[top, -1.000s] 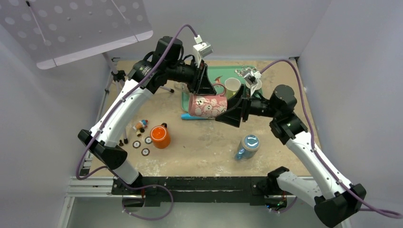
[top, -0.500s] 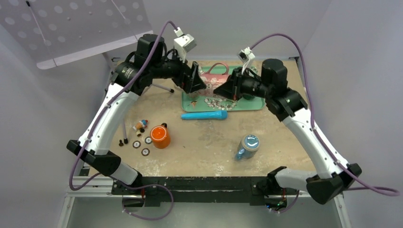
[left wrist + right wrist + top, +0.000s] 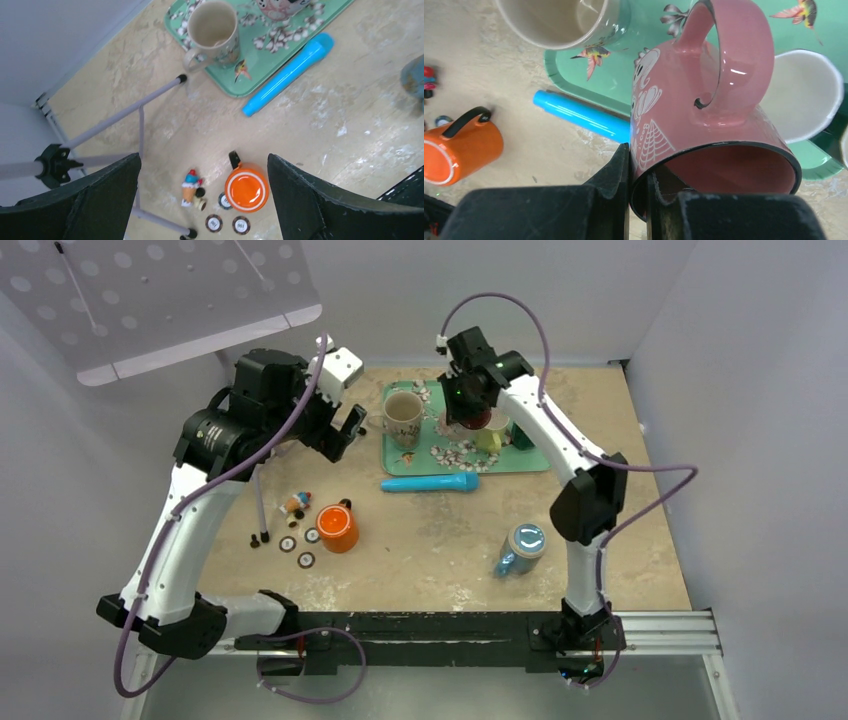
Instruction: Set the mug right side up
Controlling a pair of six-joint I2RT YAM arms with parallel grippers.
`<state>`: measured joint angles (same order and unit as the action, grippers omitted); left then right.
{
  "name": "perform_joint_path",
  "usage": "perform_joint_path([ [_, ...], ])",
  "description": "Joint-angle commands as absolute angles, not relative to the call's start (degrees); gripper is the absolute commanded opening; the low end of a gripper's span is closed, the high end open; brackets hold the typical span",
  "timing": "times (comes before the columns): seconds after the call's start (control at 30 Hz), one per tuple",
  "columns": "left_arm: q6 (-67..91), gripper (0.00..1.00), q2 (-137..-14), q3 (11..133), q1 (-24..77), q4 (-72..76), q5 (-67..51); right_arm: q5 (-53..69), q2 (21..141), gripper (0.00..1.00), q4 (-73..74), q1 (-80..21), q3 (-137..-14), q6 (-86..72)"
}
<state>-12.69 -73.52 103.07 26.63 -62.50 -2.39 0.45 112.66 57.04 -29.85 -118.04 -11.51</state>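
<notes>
The pink mug (image 3: 704,110), printed with white webs and ghosts, hangs mouth-up over the green floral tray (image 3: 624,70). My right gripper (image 3: 638,160) is shut on its rim, one finger inside the mouth and one outside, with the handle pointing away from it. I cannot tell whether the mug's base touches the tray. From above, the right gripper (image 3: 468,418) reaches down over the tray (image 3: 530,462). My left gripper (image 3: 340,432) stands open and empty to the left of the tray. In its view the pink mug (image 3: 282,7) shows at the top edge.
A beige mug (image 3: 403,415) stands upright on the tray's left end, and a pale cup (image 3: 490,438) is beside the pink mug. A blue cylinder (image 3: 430,483) lies in front of the tray. An orange mug (image 3: 337,528) sits bottom-up near chips and a toy (image 3: 297,505). A glitter jar (image 3: 522,548) and tripod legs (image 3: 140,105) are also near.
The left gripper opened, let go of the pink mug and drew back to the left. The right gripper shut on the mug's rim and carried it back over the tray.
</notes>
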Motion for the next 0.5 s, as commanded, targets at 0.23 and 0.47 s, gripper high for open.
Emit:
perform_joint_path([
  [0.23,-15.48,1.00,-72.65,101.05,25.18,-65.07,2.16,-6.85,127.37,0.00,61.76,-33.22,-137.59,-12.53],
  [0.47,-15.26,1.00,-72.99,101.42,25.16,-65.21,1.61,-8.77,132.01,0.00,59.77,-32.51,-138.56,-11.75],
])
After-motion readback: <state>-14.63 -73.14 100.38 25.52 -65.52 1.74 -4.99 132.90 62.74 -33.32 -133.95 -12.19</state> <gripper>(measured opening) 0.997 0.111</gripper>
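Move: The pink mug is already in the right gripper; its open place on the green tray lies about 6 cm ahead of that hand, straight in line, some 17 cm below. From the hand, the beige mug stands roughly 10 cm ahead and 11 cm left, the light green mug 8 cm ahead and 8 cm right, and the blue microphone 3 cm back and 5 cm left. From the left gripper the place is around 22 cm ahead, 19 cm right, 32 cm down. Lower the right gripper about 9 cm towards the tray, bringing the pink mug into the gap between the beige and light green mugs. Ease it some 3 cm forward and 3 to 4 cm left as it sinks, and tip the wrist about 10 degrees, fingers steeper, keeping them shut on the mug's wall. Let the open left gripper settle 2 cm down and 2 cm left, clear of everything. ##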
